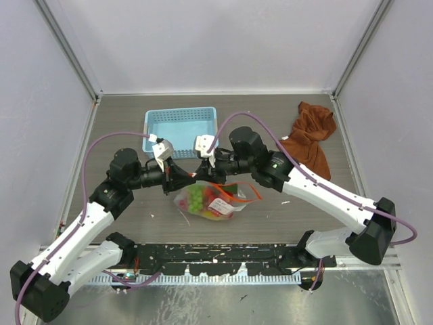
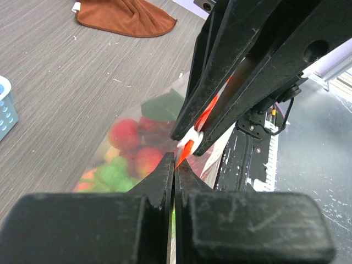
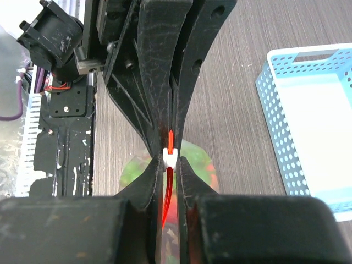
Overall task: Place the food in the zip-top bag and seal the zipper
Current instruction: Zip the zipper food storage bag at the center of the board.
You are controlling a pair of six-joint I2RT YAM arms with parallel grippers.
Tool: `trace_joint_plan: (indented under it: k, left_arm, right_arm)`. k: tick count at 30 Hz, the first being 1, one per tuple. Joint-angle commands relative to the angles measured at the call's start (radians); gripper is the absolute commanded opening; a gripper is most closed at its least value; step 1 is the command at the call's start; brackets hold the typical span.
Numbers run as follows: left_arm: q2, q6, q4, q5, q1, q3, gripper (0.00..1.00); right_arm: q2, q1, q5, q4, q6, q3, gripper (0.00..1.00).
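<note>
The zip-top bag (image 1: 229, 205) lies on the table with the food (image 1: 200, 198) inside: green grapes, red and yellow fruit, a leaf. My left gripper (image 1: 180, 179) is shut on the end of the red-orange zipper (image 2: 185, 146). Facing it tip to tip, my right gripper (image 3: 171, 159) is shut on the zipper's small white slider (image 3: 170, 157), and the red strip (image 3: 166, 196) runs down between its fingers. In the left wrist view the food (image 2: 131, 153) shows through the clear plastic below the jaws.
The light-blue basket (image 1: 181, 127) stands just behind the grippers, its wall at the right of the right wrist view (image 3: 280, 137). A rust-brown cloth (image 1: 310, 135) lies at the back right. The black base rail (image 1: 216, 261) runs along the near edge.
</note>
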Motion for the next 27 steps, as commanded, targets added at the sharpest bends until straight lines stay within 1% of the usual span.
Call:
trace_joint_plan:
  k: [1, 7, 11, 16, 18, 21, 24, 27]
  left_arm:
    - [-0.025, -0.013, 0.036, -0.066, 0.006, 0.049, 0.0]
    - [-0.039, -0.012, 0.029, -0.096, 0.006, 0.044, 0.0]
    - [-0.037, -0.01, 0.052, -0.064, 0.006, 0.034, 0.01]
    - [0.004, 0.008, 0.077, 0.041, 0.006, 0.044, 0.25]
    - [0.025, 0.034, 0.071, 0.071, 0.006, 0.058, 0.35]
    - [0.058, 0.094, 0.034, 0.116, 0.006, 0.094, 0.47]
    - [0.084, 0.149, -0.007, 0.163, 0.006, 0.119, 0.54]
    - [0.108, 0.174, -0.006, 0.209, 0.006, 0.124, 0.54]
  right_arm:
    - [-0.075, -0.014, 0.033, -0.042, -0.011, -0.012, 0.0]
    - [-0.104, -0.029, 0.065, -0.087, -0.019, -0.033, 0.0]
    - [-0.112, -0.033, 0.054, -0.092, -0.02, -0.031, 0.0]
    - [-0.094, -0.033, 0.023, -0.09, -0.023, -0.008, 0.0]
    - [-0.087, -0.033, 0.011, -0.09, -0.026, 0.001, 0.0]
    - [-0.084, -0.033, -0.008, -0.094, -0.028, 0.014, 0.0]
    - [-0.084, -0.032, -0.015, -0.096, -0.032, 0.02, 0.0]
    - [-0.083, -0.033, -0.03, -0.098, -0.035, 0.027, 0.0]
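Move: The left fingers are still shut on the starting end of the orange zipper, and the white slider lies some 3 cm to their right, level with them. The right fingers already pinch that slider; from them the zipper's far end lies about 16 cm right, 4 cm back and 5 cm lower, and the food in the bag about 3 cm right, 2 cm back and 13 cm below. The blue basket stands roughly 27 cm ahead and 10 cm left of the right hand, some 20 cm lower. Keeping its pinch on the slider, the right hand draws it about 3 cm to the right, away from the left fingers and towards the zipper's far end, while sinking about 1 cm, then eases slightly back. The left hand keeps hold of the zipper end for the first part of that pull, then opens to about half and lets go, ending about 1 cm to the right of where it began, its open fingertips just left of the freed end. ##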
